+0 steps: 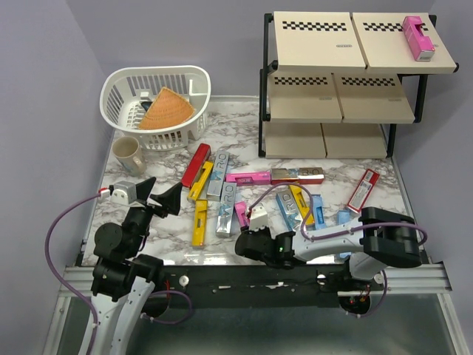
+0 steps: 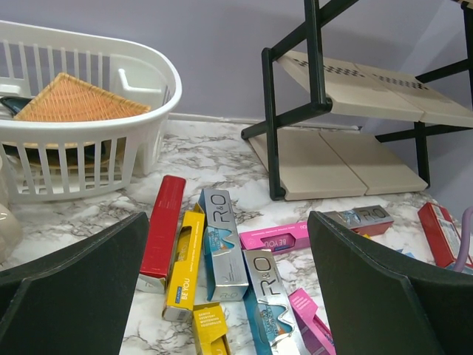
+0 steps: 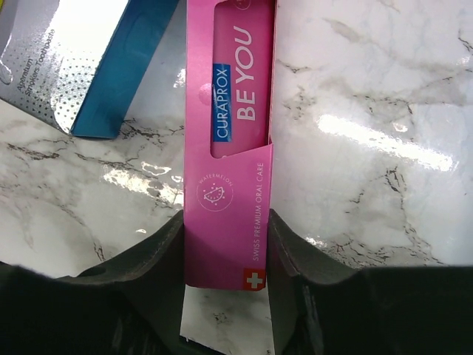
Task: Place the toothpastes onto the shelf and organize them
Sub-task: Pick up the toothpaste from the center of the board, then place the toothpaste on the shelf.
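Many toothpastes lie loose on the marble table (image 1: 162,222): a red one (image 1: 196,164), three yellow ones (image 1: 200,222), silver-blue ones (image 1: 219,176) and a red one at the right (image 1: 363,190). One pink toothpaste (image 1: 418,37) lies on the top tier of the shelf (image 1: 340,111). My right gripper (image 3: 225,229) has its jaws pressed against both long sides of a pink toothpaste (image 3: 229,111) that lies flat on the table; from above this carton (image 1: 240,213) is at the front centre. My left gripper (image 2: 228,222) hovers wide open to the left of the cartons, holding nothing.
A white plastic basket (image 1: 122,92) holding an orange woven piece (image 1: 166,111) stands at the back left, with a beige mug (image 1: 127,154) in front of it. The shelf's lower tiers (image 2: 369,89) carry nothing that I can see.
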### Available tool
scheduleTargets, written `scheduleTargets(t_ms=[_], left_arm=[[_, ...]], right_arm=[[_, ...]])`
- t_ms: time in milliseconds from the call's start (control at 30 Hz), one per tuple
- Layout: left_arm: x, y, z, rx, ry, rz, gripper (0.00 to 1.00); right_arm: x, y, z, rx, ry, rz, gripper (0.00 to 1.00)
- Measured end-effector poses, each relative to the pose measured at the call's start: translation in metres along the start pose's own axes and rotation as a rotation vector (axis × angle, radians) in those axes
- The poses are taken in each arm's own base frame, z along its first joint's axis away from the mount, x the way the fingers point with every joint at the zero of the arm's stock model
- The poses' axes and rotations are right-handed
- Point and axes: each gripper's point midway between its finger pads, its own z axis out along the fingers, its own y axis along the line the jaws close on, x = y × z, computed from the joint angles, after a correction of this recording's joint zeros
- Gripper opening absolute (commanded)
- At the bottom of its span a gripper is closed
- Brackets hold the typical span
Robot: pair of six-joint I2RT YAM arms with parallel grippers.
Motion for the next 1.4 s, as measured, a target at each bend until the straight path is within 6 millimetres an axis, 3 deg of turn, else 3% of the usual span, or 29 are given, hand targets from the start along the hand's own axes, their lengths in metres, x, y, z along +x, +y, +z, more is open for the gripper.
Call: scheduleTargets(t_ms=[267,400,500,600,667,800,933,967,1033,1200,1400], left_arm=[[0.002,0.001,0.001,-0.004,0.007,0.0,0.99],[0.002,0.001,0.002,-0.003,0.011,-0.001,0.99],[0.003,0.001,0.002,-0.004,0.013,-0.002,0.99],[0.003,0.001,0.002,-0.004,0.015,-0.002,0.99],[0.004,0.001,0.002,-0.004,0.016,-0.002,0.99],[0.004,0.001,0.003,-0.004,0.019,-0.002,0.99],[0.005,0.001,0.003,-0.003,0.025,-0.003,0.99],[0.006,0.001,0.003,-0.002,0.027,-0.003,0.99],[0.006,0.001,0.004,0.001,0.03,-0.003,0.99],[0.008,-0.001,0.004,0.008,0.038,-0.004,0.99],[0.01,-0.001,0.005,0.011,0.047,-0.005,0.99]], right_arm=[[0.002,-0.013,-0.007,0.022,0.001,0.01,0.43],[-0.004,-0.029,-0.024,0.047,0.016,-0.023,0.43],[-0.022,-0.038,-0.045,0.057,0.004,-0.053,0.43],[-0.054,-0.041,-0.07,0.053,-0.038,-0.078,0.43],[-0.087,-0.045,-0.091,0.042,-0.084,-0.085,0.43],[-0.145,-0.067,-0.126,0.04,-0.17,-0.099,0.44],[-0.227,-0.11,-0.176,0.083,-0.33,-0.062,0.45],[-0.237,-0.117,-0.182,0.095,-0.349,-0.063,0.45],[-0.284,-0.15,-0.216,0.161,-0.453,-0.032,0.45],[-0.354,-0.202,-0.284,0.295,-0.621,-0.049,0.45],[-0.415,-0.243,-0.329,0.458,-0.723,-0.105,0.46]])
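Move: The right hand already has the near end of the pink toothpaste between its fingers. The top shelf's right panel lies about 32 cm ahead, 31 cm right and 42 cm above, with a pink box standing on it some 3 cm farther right. Beside the hand, a silver box lies 5 cm left and 7 cm ahead. From the left hand the panel is roughly 25 cm ahead, 48 cm right, 15 cm higher. Right hand keeps pinching the pink toothpaste, lifting it 50 cm and rightward towards the top shelf, tipping up 45 degrees. ##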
